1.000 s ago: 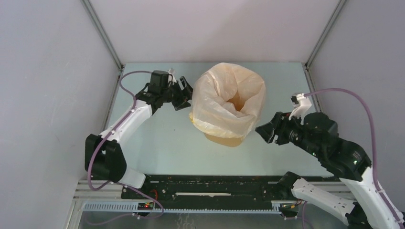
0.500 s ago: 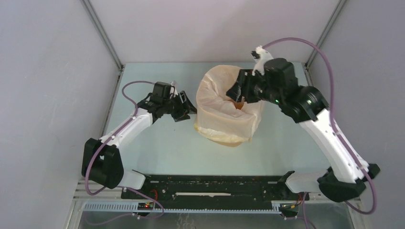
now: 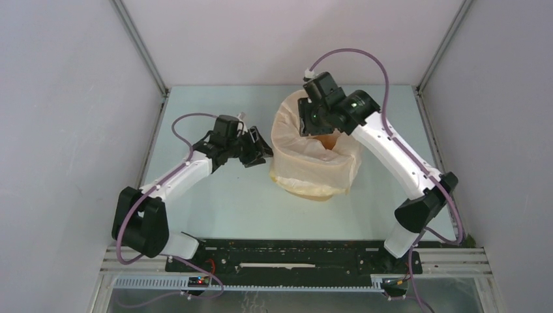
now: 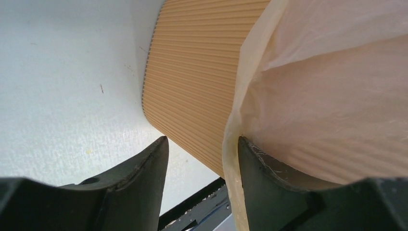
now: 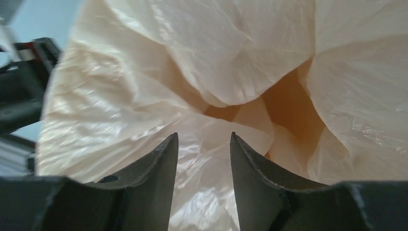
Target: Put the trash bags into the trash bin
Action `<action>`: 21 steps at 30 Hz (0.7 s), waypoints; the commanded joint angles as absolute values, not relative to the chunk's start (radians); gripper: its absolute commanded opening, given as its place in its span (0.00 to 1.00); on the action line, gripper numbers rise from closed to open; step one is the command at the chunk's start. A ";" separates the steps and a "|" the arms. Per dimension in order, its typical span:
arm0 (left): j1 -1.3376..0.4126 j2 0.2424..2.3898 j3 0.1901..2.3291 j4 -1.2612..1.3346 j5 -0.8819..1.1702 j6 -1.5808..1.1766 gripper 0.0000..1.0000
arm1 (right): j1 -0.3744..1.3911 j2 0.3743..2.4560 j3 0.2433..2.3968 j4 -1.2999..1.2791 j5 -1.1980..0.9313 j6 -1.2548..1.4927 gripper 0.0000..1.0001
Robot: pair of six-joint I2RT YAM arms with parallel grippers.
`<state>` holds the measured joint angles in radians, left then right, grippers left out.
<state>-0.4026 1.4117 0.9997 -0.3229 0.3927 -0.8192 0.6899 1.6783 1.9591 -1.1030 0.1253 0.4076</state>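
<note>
The orange-tan trash bin (image 3: 306, 191) stands mid-table with a translucent cream trash bag (image 3: 313, 163) draped in it and folded over its rim. My left gripper (image 3: 264, 149) is open at the bin's left side. In the left wrist view (image 4: 202, 139) the ribbed bin wall (image 4: 192, 72) is just ahead, and the bag's hanging edge (image 4: 233, 159) lies against the inner side of the right finger. My right gripper (image 3: 305, 124) hangs over the bin's far-left rim, open. In the right wrist view (image 5: 203, 134) it points down into the crumpled bag (image 5: 144, 96), and the bin's orange inside (image 5: 288, 106) shows through a gap.
Grey enclosure walls stand close on the left, the right and at the back. A black rail (image 3: 293, 251) with the arm bases runs along the near edge. The right arm's white links (image 3: 404, 156) arch over the table to the right of the bin.
The right arm has swung from the bin's right side up and over to its far-left rim. The left gripper has come down a little at the bin's left side. The bag sits lower round the rim.
</note>
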 commanded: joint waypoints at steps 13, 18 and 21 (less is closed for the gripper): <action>-0.539 1.376 0.963 -0.263 0.376 -0.880 0.59 | 0.727 1.646 1.742 -0.711 -0.064 0.392 0.79; -0.539 1.376 0.962 -0.270 0.373 -0.871 0.59 | 0.637 1.553 1.622 -0.765 0.048 0.361 0.87; -0.540 1.379 0.951 -0.270 0.376 -0.873 0.59 | 0.568 1.553 1.631 -0.853 0.103 0.313 0.88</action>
<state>-0.5343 1.4002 0.9516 -0.2985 0.3725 -0.8726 0.6483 1.5894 1.6230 -0.8288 0.0433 0.3607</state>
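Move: The right hand is over the trash bag's open mouth, whose middle lies roughly 3 cm to its right, 3 cm back and 4 cm below; the trash bin's middle is about 4 cm back, 3 cm right and some 17 cm below. The left hand has the bag's left edge between its open fingers, about 1 cm to its right and level, with the bin's middle some 12 cm right, 2 cm ahead and 4 cm lower. With the bag's left edge still between its unclosed fingers, the left hand draws back and to the right, about 5 cm in all and a little down, then stops. The right hand sinks some 6 cm into the bag's mouth, swings about 4 cm left and back again, and rises slightly at the end, its fingers spreading from half to nearly wide open. ##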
